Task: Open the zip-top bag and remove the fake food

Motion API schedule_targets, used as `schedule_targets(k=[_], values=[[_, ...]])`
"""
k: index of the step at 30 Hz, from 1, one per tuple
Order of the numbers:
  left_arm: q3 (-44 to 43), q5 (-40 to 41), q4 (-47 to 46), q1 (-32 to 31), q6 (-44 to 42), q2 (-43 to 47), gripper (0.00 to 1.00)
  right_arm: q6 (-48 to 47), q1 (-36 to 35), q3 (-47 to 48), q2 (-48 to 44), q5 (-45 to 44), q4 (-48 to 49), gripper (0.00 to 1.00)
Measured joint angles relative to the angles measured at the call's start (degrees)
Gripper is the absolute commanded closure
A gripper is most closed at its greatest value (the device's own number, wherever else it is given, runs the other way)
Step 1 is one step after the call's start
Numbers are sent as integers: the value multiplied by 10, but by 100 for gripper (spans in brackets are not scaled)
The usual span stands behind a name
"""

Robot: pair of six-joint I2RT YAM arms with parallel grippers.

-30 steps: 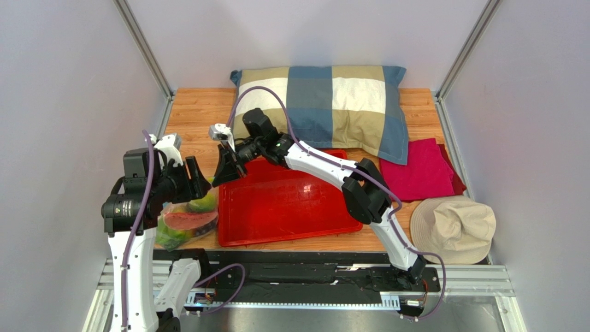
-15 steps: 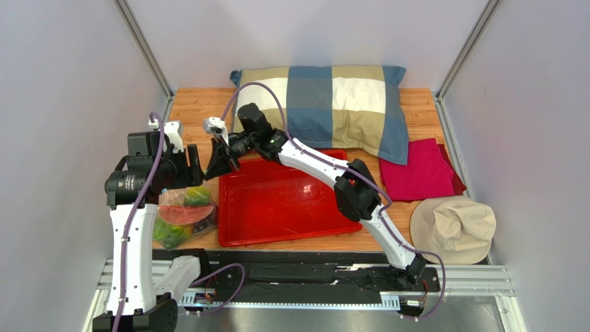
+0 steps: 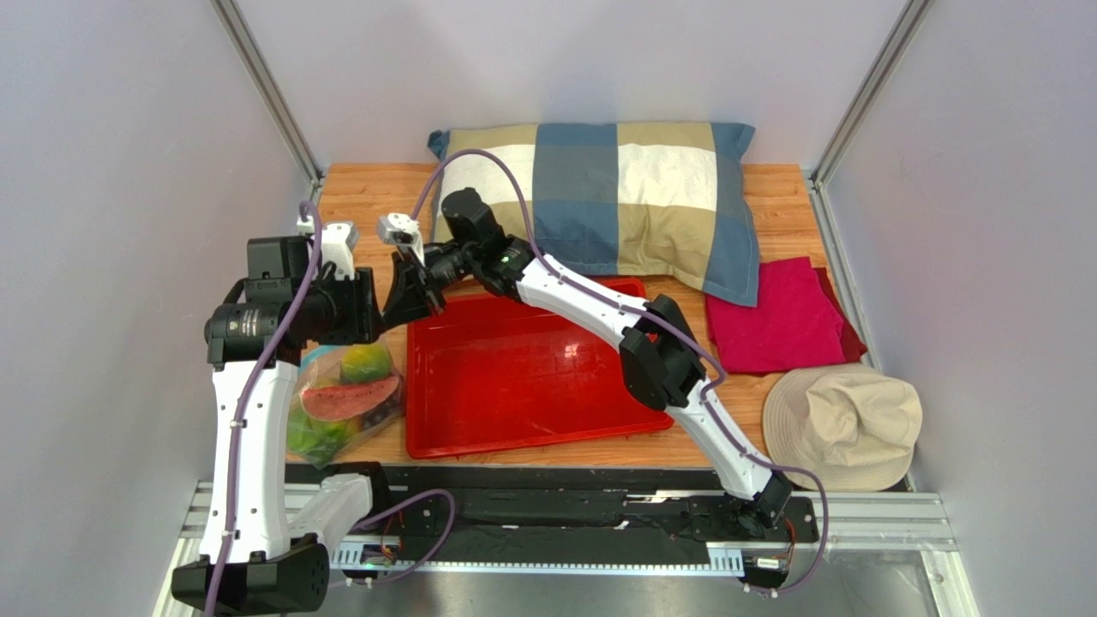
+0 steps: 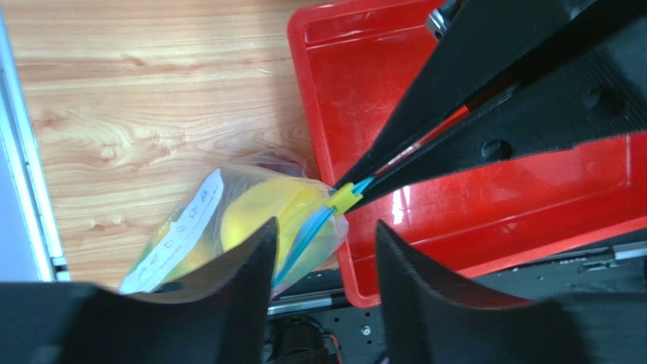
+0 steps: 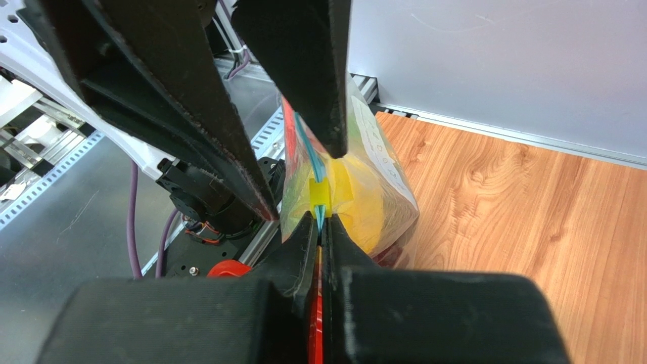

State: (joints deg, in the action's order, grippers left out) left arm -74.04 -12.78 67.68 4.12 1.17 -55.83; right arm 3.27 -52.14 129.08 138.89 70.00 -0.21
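Note:
The zip-top bag (image 3: 322, 424) lies at the table's near-left corner, beside the red tray (image 3: 541, 373), with one top corner raised. Inside it are fake food pieces: a pink-red slice (image 3: 345, 401), a green piece and a yellow fruit (image 4: 254, 212). My right gripper (image 3: 399, 306) is shut on the blue zip strip (image 4: 304, 239), right next to the yellow slider (image 4: 345, 199), as the right wrist view shows (image 5: 320, 227). My left gripper (image 3: 374, 309) is open. Its fingers (image 4: 250, 265) straddle the strip near the slider without gripping it.
A checked pillow (image 3: 605, 193) lies at the back. A red cloth (image 3: 779, 315) and a beige hat (image 3: 843, 424) lie at the right. Grey walls close in both sides. The table's metal near edge runs just below the bag.
My left gripper has moved away from the near edge, up to the right gripper, uncovering more of the bag. My right gripper has shifted a little left and back.

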Motion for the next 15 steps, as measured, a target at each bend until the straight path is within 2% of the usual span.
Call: schedule_targets(k=[1,3,4,10,11,13,14,15], values=[[5,-4,0,0,2,3,65,0,1,0,0,0,0,100],[11,-3,0,0,6,11,83,1,2,0,0,0,0,100],[13,-2,0,0,12,17,99,2,3,0,0,0,0,100],[19,22,3,0,28,39,100,37,3,-2,0,-2,14,85],[21,26,3,0,29,41,100,47,4,-7,0,-3,26,79],[22,29,3,0,32,44,100,79,5,-33,-6,-3,63,73],[22,28,3,0,33,46,100,98,5,-54,-10,-3,86,65],[22,28,3,0,35,47,100,115,5,-69,-12,-2,104,63]])
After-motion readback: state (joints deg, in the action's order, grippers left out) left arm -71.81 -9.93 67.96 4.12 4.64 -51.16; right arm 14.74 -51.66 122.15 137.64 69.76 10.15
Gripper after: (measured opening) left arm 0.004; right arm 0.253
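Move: The blue zip strip already runs between my open left fingers, about 1 cm left of my left hand's centre. The yellow slider sits some 2 cm ahead and 1 cm right, and the yellow food in the bag about 4 cm left, 1 cm back and 8 cm below. The red tray's middle is roughly 24 cm right, 4 cm ahead and 23 cm down. My right hand pinches the strip's end; the slider is about 2 cm left and 1 cm back from it. I shut my left fingers on the zip strip just behind the yellow slider, easing that hand back about 1.5 cm. Only once they have closed do I open my right fingers to about a quarter and let go of the strip's end. The right hand otherwise stays nearly in place, sinking some 1 cm at the very end. ##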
